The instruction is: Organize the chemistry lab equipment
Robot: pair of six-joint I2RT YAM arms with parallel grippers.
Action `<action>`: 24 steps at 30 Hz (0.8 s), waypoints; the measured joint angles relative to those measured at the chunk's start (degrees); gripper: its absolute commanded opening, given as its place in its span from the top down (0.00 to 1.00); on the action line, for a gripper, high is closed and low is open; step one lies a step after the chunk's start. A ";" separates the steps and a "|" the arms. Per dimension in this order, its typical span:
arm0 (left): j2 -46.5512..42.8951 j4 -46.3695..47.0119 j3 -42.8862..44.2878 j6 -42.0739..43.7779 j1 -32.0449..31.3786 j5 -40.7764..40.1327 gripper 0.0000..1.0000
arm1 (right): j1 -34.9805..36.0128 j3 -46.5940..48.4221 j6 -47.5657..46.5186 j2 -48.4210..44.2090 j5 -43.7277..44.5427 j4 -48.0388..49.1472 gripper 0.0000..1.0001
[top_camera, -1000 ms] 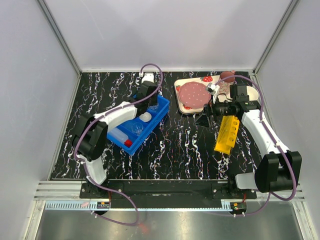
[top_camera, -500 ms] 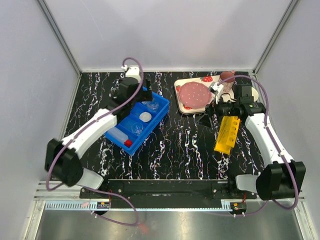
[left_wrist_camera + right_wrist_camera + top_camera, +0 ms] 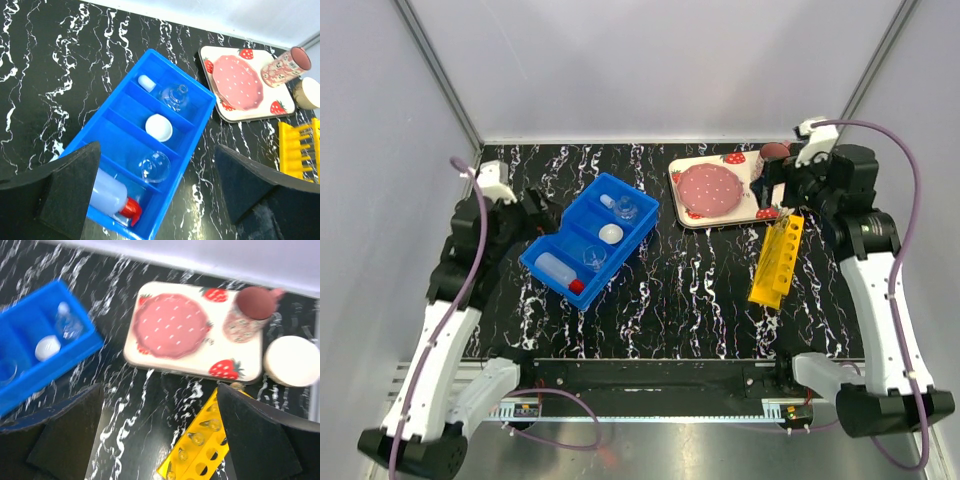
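A blue bin (image 3: pixel 626 254) holds the squeeze bottle (image 3: pixel 106 194) with its red nozzle, a clear beaker (image 3: pixel 154 166), a tiny white dish (image 3: pixel 159 127) and a glass flask (image 3: pixel 175 96). The yellow rack (image 3: pixel 776 262) lies right of it, with thin clear tubes (image 3: pixel 199 438) in its holes. My left gripper (image 3: pixel 534 207) hovers open at the bin's left end, holding nothing. My right gripper (image 3: pixel 776 190) is open too, raised above the rack's far end and the tray edge.
A strawberry-print tray (image 3: pixel 691 217) with a pink plate (image 3: pixel 708 187) sits at the back right. A pink mug (image 3: pixel 774 153) stands on the tray's right end, and a cream bowl (image 3: pixel 292 360) rests just beyond it. Grey walls enclose three sides.
My left gripper opened and drew back leftward out of the blue bin. My right arm lifted and pulled back toward the far right corner.
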 measured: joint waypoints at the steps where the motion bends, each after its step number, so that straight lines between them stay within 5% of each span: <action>1: -1.42 -1.42 0.02 0.00 0.07 0.44 0.01 | 0.00 0.33 1.51 -0.98 2.47 0.42 0.00; 9: -10.88 -9.77 3.91 -0.35 0.11 1.90 0.01 | -3.13 5.51 7.41 -6.10 17.81 2.10 0.00; 24: -11.76 -13.75 6.75 -0.17 0.11 2.69 0.01 | -10.78 7.04 11.89 -9.16 9.42 -0.66 0.00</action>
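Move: Over the blue box, the open left hand has the middle of the box about 6 cm ahead, 3 cm right and 25 cm below. The white cup in it is some 8 cm ahead and 8 cm right, the wash bottle level and 4 cm left. From the right hand the box is about 35 cm left and 3 cm ahead, 28 cm down; the yellow rack is about 9 cm right and 2 cm back, the mug some 17 cm ahead and 7 cm right. Backing off empty and wide open, the left hand draws back about 7 cm and up 5 cm, away from the blue box, then practically stops. The right hand, also open and empty, climbs nearly 10 cm and swings 8 cm right, away from the box, easing back a little, while its wrist turns about 25 degrees clockwise and tips up. Neither touches anything. ##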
